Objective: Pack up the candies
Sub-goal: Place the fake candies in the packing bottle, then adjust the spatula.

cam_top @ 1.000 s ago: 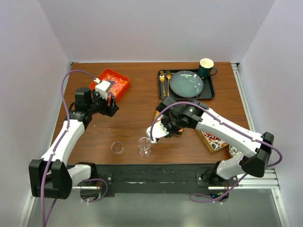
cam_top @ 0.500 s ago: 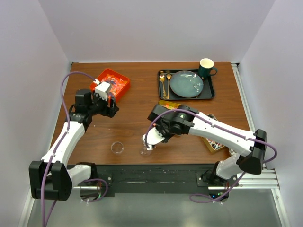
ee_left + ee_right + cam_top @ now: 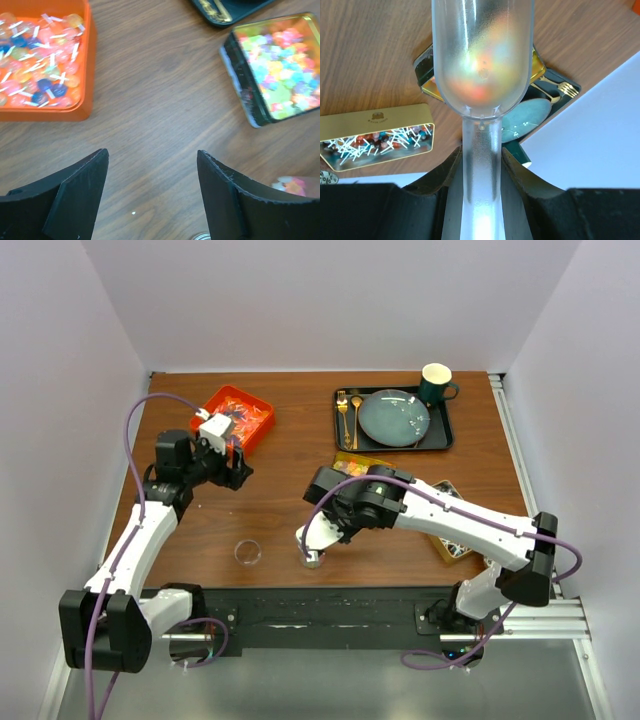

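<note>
My right gripper (image 3: 481, 155) is shut on the handle of a clear plastic scoop (image 3: 482, 65) whose bowl holds orange, red and yellow candies. In the top view the right gripper (image 3: 330, 525) tips the scoop (image 3: 307, 537) right over a small glass jar (image 3: 313, 559) near the front edge. An orange tray (image 3: 85, 107) at the back left holds lollipops. A gold tin (image 3: 240, 80) is filled with bright gummy candies (image 3: 280, 70). My left gripper (image 3: 152, 165) hangs open over bare wood beside the orange tray (image 3: 262, 418), holding nothing.
A second gold tin (image 3: 375, 120) with lollipops lies at the right (image 3: 450, 540). A black tray (image 3: 444, 430) at the back carries a teal plate (image 3: 394, 417), gold cutlery (image 3: 348, 412) and a mug (image 3: 435, 383). A round clear lid (image 3: 248, 552) lies left of the jar.
My right arm has swung left and toward the front edge with the scoop, which now covers the jar. The left arm has barely moved.
</note>
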Tool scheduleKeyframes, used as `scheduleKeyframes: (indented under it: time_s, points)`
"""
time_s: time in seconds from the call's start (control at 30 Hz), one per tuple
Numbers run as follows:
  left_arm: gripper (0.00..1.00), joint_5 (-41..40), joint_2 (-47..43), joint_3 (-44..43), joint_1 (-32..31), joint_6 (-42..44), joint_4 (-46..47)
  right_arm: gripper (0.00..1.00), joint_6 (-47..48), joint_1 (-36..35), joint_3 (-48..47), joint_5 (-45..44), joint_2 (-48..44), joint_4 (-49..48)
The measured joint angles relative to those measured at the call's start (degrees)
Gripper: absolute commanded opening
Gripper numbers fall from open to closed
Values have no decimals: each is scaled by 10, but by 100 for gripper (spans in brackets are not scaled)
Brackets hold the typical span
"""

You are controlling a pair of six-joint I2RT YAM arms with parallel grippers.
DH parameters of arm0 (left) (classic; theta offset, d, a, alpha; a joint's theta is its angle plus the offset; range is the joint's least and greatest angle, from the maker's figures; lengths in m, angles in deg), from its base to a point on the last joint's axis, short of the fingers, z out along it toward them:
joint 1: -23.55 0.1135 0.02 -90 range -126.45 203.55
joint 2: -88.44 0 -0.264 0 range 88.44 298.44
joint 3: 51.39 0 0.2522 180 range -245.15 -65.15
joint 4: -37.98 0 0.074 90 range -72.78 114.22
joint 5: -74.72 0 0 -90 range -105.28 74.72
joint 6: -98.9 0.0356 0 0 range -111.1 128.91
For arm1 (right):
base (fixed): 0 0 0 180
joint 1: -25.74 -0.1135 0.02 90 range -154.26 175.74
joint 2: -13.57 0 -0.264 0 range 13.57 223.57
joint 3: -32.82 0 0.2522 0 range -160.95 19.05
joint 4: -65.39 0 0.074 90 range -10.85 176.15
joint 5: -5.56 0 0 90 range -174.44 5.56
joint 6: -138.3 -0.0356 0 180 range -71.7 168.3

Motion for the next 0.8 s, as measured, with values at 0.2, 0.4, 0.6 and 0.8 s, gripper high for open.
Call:
scheduleKeyframes:
  time_s: [0.2,0.4,0.6,0.8]
  points:
    - [39,111,-10,12,0,-21,24,0,-20,-1,-17,-1,-3,12]
    - [0,248,-28,29,-9,-94,101,0,-86,42,-17,23,-11,2]
    - [0,328,-27,39,-33,-169,176,0,-162,138,-36,78,8,-19]
    - [0,348,2,39,-46,-195,205,0,-203,142,-117,140,69,-28]
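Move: Beside the right hand, the bowl of the clear scoop it still grips lies about 6 cm to its left and 5 cm back, over the packing bottle, which stands some 8 cm left, 8 cm back and 16 cm below. The candy tin lies 6 cm ahead, 2 cm right and 20 cm down. From the left hand the bowl is roughly 18 cm right, 15 cm back and about level; the bottle's lid is 18 cm back, 4 cm right and 15 cm below. Swinging right about 10 cm, also back and up some 6 cm each, the left hand shuts its wide-open empty fingers and turns about 30 degrees clockwise, rolling its right side up, to bring the closed tips close beside the scoop's bowl. The right hand keeps its grip on the handle and carries the scoop forward about 5 cm from over the bottle, drifting right then back left while turning clockwise and raising its left side. ##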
